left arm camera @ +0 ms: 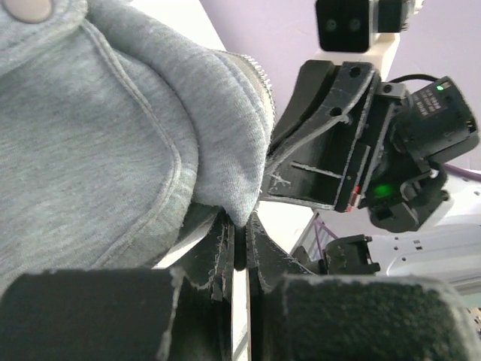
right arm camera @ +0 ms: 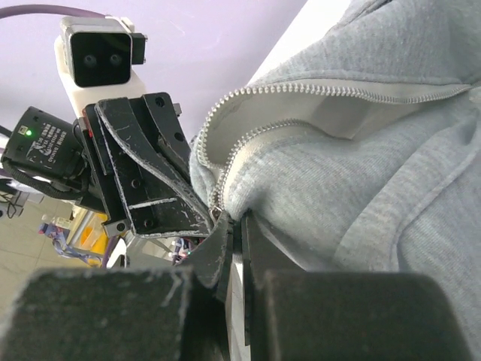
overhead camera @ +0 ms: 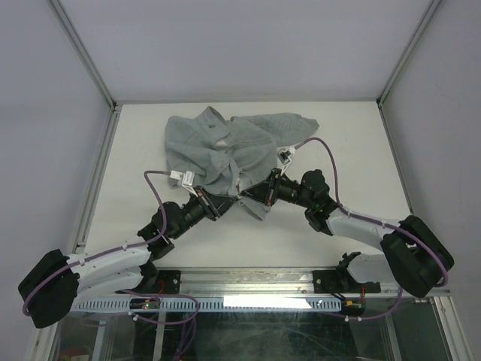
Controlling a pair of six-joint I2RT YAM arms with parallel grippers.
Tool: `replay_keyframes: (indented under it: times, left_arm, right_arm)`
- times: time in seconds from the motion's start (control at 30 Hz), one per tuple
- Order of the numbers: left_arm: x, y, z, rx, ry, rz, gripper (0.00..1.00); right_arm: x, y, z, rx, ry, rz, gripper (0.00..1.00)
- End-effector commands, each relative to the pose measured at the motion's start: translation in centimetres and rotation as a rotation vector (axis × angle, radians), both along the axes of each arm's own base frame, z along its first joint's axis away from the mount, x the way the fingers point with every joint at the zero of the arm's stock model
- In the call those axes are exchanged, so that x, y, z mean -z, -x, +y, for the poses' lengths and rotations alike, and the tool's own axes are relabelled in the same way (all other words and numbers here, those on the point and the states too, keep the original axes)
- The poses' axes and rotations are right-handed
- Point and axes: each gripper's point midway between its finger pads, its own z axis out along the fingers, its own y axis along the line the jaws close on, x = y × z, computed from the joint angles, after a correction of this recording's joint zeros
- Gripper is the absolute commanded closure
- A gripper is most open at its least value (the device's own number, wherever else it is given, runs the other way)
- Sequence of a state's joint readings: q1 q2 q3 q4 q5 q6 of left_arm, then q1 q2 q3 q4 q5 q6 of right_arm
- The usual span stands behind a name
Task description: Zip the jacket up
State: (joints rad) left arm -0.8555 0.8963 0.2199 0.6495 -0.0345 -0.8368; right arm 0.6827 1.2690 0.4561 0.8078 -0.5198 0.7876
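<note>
The pale grey jacket [overhead camera: 225, 147] lies rumpled on the far middle of the white table. Its near hem comes to a point between my two grippers. My left gripper [overhead camera: 228, 201] is shut on a fold of the hem [left arm camera: 242, 214], with the jacket [left arm camera: 113, 135] filling the left of its wrist view. My right gripper [overhead camera: 254, 195] is shut on the hem's other edge [right arm camera: 255, 207], right beside the small metal zipper pull [right arm camera: 216, 201]. Above the pull the two rows of zipper teeth [right arm camera: 301, 94] spread apart in a V. The grippers' tips nearly touch each other.
The table [overhead camera: 346, 150] has aluminium posts and pale walls on the left, right and back. A metal rail [overhead camera: 248, 282] runs along the near edge between the arm bases. Purple cables [overhead camera: 331, 162] loop over both arms. A snap button [left arm camera: 28, 7] shows on the jacket.
</note>
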Motion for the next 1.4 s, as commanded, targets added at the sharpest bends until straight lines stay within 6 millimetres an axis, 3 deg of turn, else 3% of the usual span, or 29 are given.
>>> replay_keyframes:
  times: [0.0, 0.2, 0.23, 0.3, 0.37, 0.47, 0.6, 0.73, 1.1, 1.37]
  left_arm:
    - [5.2, 1.6, -0.7, 0.106, -0.115, 0.193, 1.00]
    - [4.3, -1.1, 0.0, 0.141, -0.044, 0.297, 1.00]
    - [4.2, -1.1, -0.3, 0.165, -0.052, 0.314, 1.00]
    - [4.0, -1.2, -0.8, 0.202, -0.068, 0.334, 1.00]
    - [3.7, -1.0, -1.1, 0.232, -0.072, 0.344, 1.00]
    - [3.2, -0.7, -1.2, 0.248, -0.063, 0.350, 1.00]
    - [2.8, -0.3, -0.9, 0.249, -0.069, 0.352, 1.00]
    - [2.4, 0.0, -0.8, 0.251, -0.074, 0.355, 1.00]
    - [1.4, 0.4, -1.1, 0.290, -0.059, 0.362, 1.00]
    - [1.5, 0.5, -1.2, 0.296, -0.059, 0.364, 1.00]
  right_arm:
    - [-7.3, -4.2, -0.8, 0.137, -0.102, -0.176, 1.00]
    - [-4.1, -4.3, -0.7, 0.135, -0.001, -0.056, 1.00]
    - [-3.2, -4.2, -0.8, 0.102, 0.087, -0.188, 0.98]
    - [-2.3, -4.3, -1.2, 0.100, 0.158, -0.220, 0.90]
    - [-1.7, -4.3, -1.7, 0.103, 0.227, -0.245, 0.75]
    - [-1.9, -4.0, -2.5, 0.098, 0.304, -0.299, 0.59]
    - [-1.9, -2.5, -3.3, 0.080, 0.447, -0.371, 0.50]
    - [-1.3, -0.1, -2.6, 0.032, 0.550, -0.496, 0.40]
    - [0.7, 2.5, -1.9, 0.148, 0.790, -0.939, 0.35]
    - [1.4, 3.2, 0.1, 0.263, 0.834, -1.055, 0.23]
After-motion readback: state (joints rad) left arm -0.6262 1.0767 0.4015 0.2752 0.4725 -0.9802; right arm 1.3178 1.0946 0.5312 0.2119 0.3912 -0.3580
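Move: Both grippers are shut on the jacket's zip bottom. The slider with its ring pull sits between them: about 1 cm left and 1 cm back of the right hand, and 1 cm right and 1 cm back of the left. The right hand has the left gripper's tips some 2 cm to its left, the loose hem flap about 5 cm right, 3 cm back and 8 cm below, and a pale lining patch roughly 18 cm ahead, 7 cm left and 8 cm below. Keep the left gripper pinched on the zip bottom and lower it about 4 cm, easing forward then back, tipping its fingers down. Ride along forward and down with the right, then open it to let go, draw it back and end lower, first rising and then sinking, while rolling it some 70 degrees counter-clockwise seen from behind the hand, so the open fingers face the ring pull. ##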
